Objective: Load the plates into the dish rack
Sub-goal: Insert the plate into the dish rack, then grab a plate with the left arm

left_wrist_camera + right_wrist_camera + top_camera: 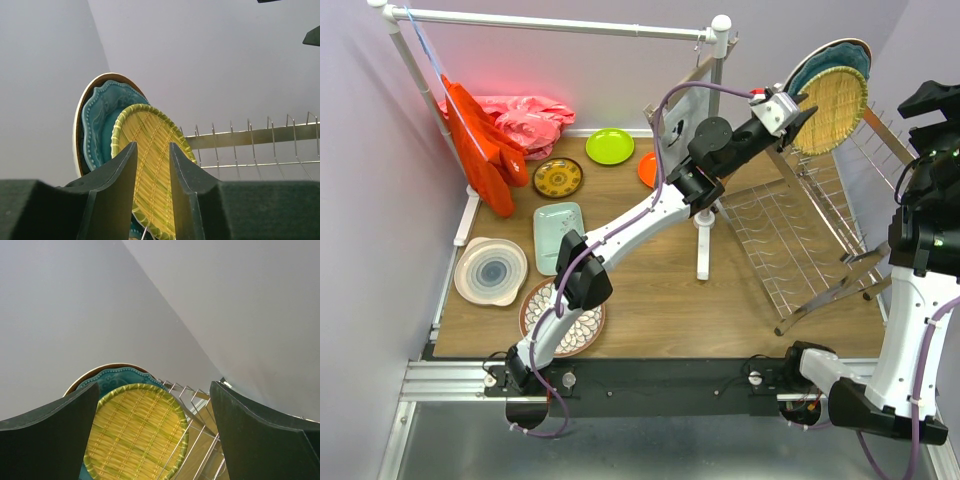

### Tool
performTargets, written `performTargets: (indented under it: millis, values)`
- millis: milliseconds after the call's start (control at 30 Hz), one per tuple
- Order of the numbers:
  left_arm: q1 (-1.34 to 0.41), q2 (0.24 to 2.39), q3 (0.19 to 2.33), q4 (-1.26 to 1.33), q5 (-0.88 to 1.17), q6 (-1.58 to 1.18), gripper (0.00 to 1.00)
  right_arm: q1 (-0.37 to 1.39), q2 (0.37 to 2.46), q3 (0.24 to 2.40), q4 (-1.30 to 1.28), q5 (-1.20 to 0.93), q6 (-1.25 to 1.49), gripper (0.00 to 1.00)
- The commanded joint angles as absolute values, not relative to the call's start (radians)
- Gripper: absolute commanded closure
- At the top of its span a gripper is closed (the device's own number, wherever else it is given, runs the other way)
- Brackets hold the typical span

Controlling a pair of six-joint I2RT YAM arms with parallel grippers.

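The woven yellow plate (832,110) stands on edge at the top of the chrome dish rack (790,230), in front of a teal scalloped plate (820,66) and a brown-rimmed plate (855,44). My left gripper (804,108) is right at the woven plate's near rim. In the left wrist view its jaws (152,146) are parted, with the woven plate (150,150) showing in the gap and not pinched. My right gripper (155,387) stands wide open with nothing in it, facing the same stack (135,435) from the right.
On the table lie a lime green plate (610,147), a patterned brown plate (558,178), an orange plate (646,168), a mint tray (558,232), a white ringed plate (491,271) and a floral plate (582,330). A red cloth hangs from the white rail (560,22), and a pink one lies crumpled at the back of the table.
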State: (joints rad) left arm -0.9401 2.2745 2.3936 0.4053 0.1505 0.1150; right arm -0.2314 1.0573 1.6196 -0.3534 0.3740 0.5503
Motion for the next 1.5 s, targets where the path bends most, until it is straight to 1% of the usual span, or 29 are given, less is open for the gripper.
performTargets:
  millis: [0,100,133,200,267,300,333,367,400,433,467,500,567,600,667,700,800,867,900,933,967,1000,1033,1100,1133,1267,1300,1333,1467]
  values:
    - [-0.95,2.235,2.437,0.436,0.129,0.106,0.59,-0.241,1.039,1.614,-0.357,0.345,0.554,0.0]
    - [-0.95,2.206,2.448,0.433,0.129,0.097,0.57,-0.241,1.04,1.618,-0.359,0.274,0.511,0.0]
    - [-0.95,2.195,2.448,0.431,0.129,0.091,0.54,-0.241,1.042,1.623,-0.357,0.237,0.487,0.0]
    - [-0.95,2.155,2.439,0.425,0.136,0.083,0.52,-0.241,1.048,1.631,-0.357,0.096,0.393,0.0]
    - [-0.95,2.097,2.41,0.417,0.144,0.063,0.46,-0.241,1.052,1.643,-0.356,-0.021,0.324,0.0]
    - [-0.95,2.073,2.393,0.413,0.153,0.058,0.44,-0.241,1.058,1.65,-0.356,-0.169,0.249,0.0]
    - [-0.95,2.047,2.373,0.394,0.156,0.054,0.4,-0.241,1.063,1.661,-0.356,-0.254,0.209,0.0]
    - [-0.95,1.984,2.323,0.382,0.156,0.046,0.39,-0.241,1.065,1.666,-0.356,-0.34,0.169,0.0]
    - [-0.95,1.95,2.292,0.365,0.155,0.043,0.36,-0.241,1.065,1.667,-0.356,-0.5,0.106,0.0]
    - [-0.95,1.915,2.26,0.323,0.152,0.041,0.32,-0.241,1.066,1.669,-0.357,-0.576,0.079,0.0]
    - [-0.95,1.84,2.194,0.295,0.15,0.04,0.22,-0.241,1.068,1.667,-0.36,-0.653,0.054,0.0]
    - [-0.95,1.8,2.159,0.266,0.14,0.032,0.21,-0.241,1.069,1.669,-0.368,-0.802,0.01,0.0]
    - [-0.95,1.67,2.024,0.192,0.132,0.018,0.21,-0.241,1.078,1.67,-0.396,-0.932,-0.052,0.0]
    - [-0.95,1.625,1.975,0.169,0.109,0.003,0.21,-0.241,1.087,1.675,-0.409,-1.047,-0.072,0.0]
    - [-0.95,1.5,1.842,0.094,0.072,-0.038,0.21,-0.241,1.109,1.689,-0.446,-1.142,-0.066,0.0]
    - [-0.95,1.459,1.801,0.068,0.03,-0.058,0.21,-0.241,1.132,1.686,-0.449,-1.231,-0.049,0.0]
    - [-0.948,1.306,1.633,0.002,-0.064,-0.135,0.21,-0.23,1.149,1.661,-0.456,-1.308,-0.064,0.0]
    - [-0.945,1.228,1.486,-0.026,-0.11,-0.19,0.21,-0.192,1.155,1.657,-0.507,-1.31,-0.11,0.0]
    - [-0.943,1.159,1.438,-0.026,-0.144,-0.215,0.2,-0.161,1.163,1.664,-0.55,-1.287,-0.185,0.0]
    - [-0.939,1.128,1.393,-0.026,-0.161,-0.233,0.2,-0.062,1.19,1.702,-0.607,-1.258,-0.237,0.0]
    - [-0.928,1.1,1.314,-0.031,-0.178,-0.283,0.2,0.001,1.209,1.722,-0.733,-1.209,-0.292,0.0]
    - [-0.922,1.057,1.278,-0.032,-0.195,-0.307,0.2,0.091,1.225,1.745,-0.786,-1.093,-0.372,0.01]
    - [-0.916,1.037,1.244,-0.032,-0.196,-0.33,0.2,0.23,1.264,1.768,-0.823,-1.039,-0.392,0.01]
    - [-0.9,1.005,1.165,-0.04,-0.219,-0.376,0.2,0.329,1.291,1.775,-0.87,-0.929,-0.425,0.02]
    - [-0.897,0.999,1.143,-0.049,-0.227,-0.389,0.2,0.363,1.295,1.766,-0.867,-0.917,-0.426,0.02]
    - [-0.85,0.98,1.008,-0.051,-0.236,-0.462,0.2,0.439,1.299,1.68,-0.827,-0.815,-0.422,0.02]
    - [-0.806,0.976,0.984,-0.043,-0.227,-0.478,0.2,0.463,1.293,1.624,-0.828,-0.754,-0.431,0.01]
    - [-0.781,0.976,0.957,-0.016,-0.203,-0.518,0.2,0.516,1.289,1.591,-0.827,-0.712,-0.437,0.0]
    - [-0.638,0.989,0.813,0.101,-0.092,-0.633,0.2,0.618,1.263,1.415,-0.81,-0.505,-0.494,0.0]
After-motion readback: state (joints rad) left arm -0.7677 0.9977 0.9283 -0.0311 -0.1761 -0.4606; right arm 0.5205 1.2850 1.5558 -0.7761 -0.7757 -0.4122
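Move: Just to the right of the left hand, its rim at the barely open fingers, the yellow plate already stands in the rack, its middle some 5 cm right, 2 cm ahead and about level. The blue plate stands about 4 cm beyond it and a little higher. The grey towel hangs roughly 18 cm to the left hand's left, level ahead, some 10 cm lower. From the right hand the yellow plate lies about 15 cm left, 7 cm ahead and 6 cm lower. Backing off the yellow plate's rim, the left hand opens wider, rises about 12 cm while drawing back and left, then sinks steeply over the open table, ending 30 cm left and lower than it began, fingers tipped down some 50 degrees. The right hand, wide open throughout, swings about 38 cm left past the rack's near side, sinking and turning counter-clockwise until its fingers point left. ##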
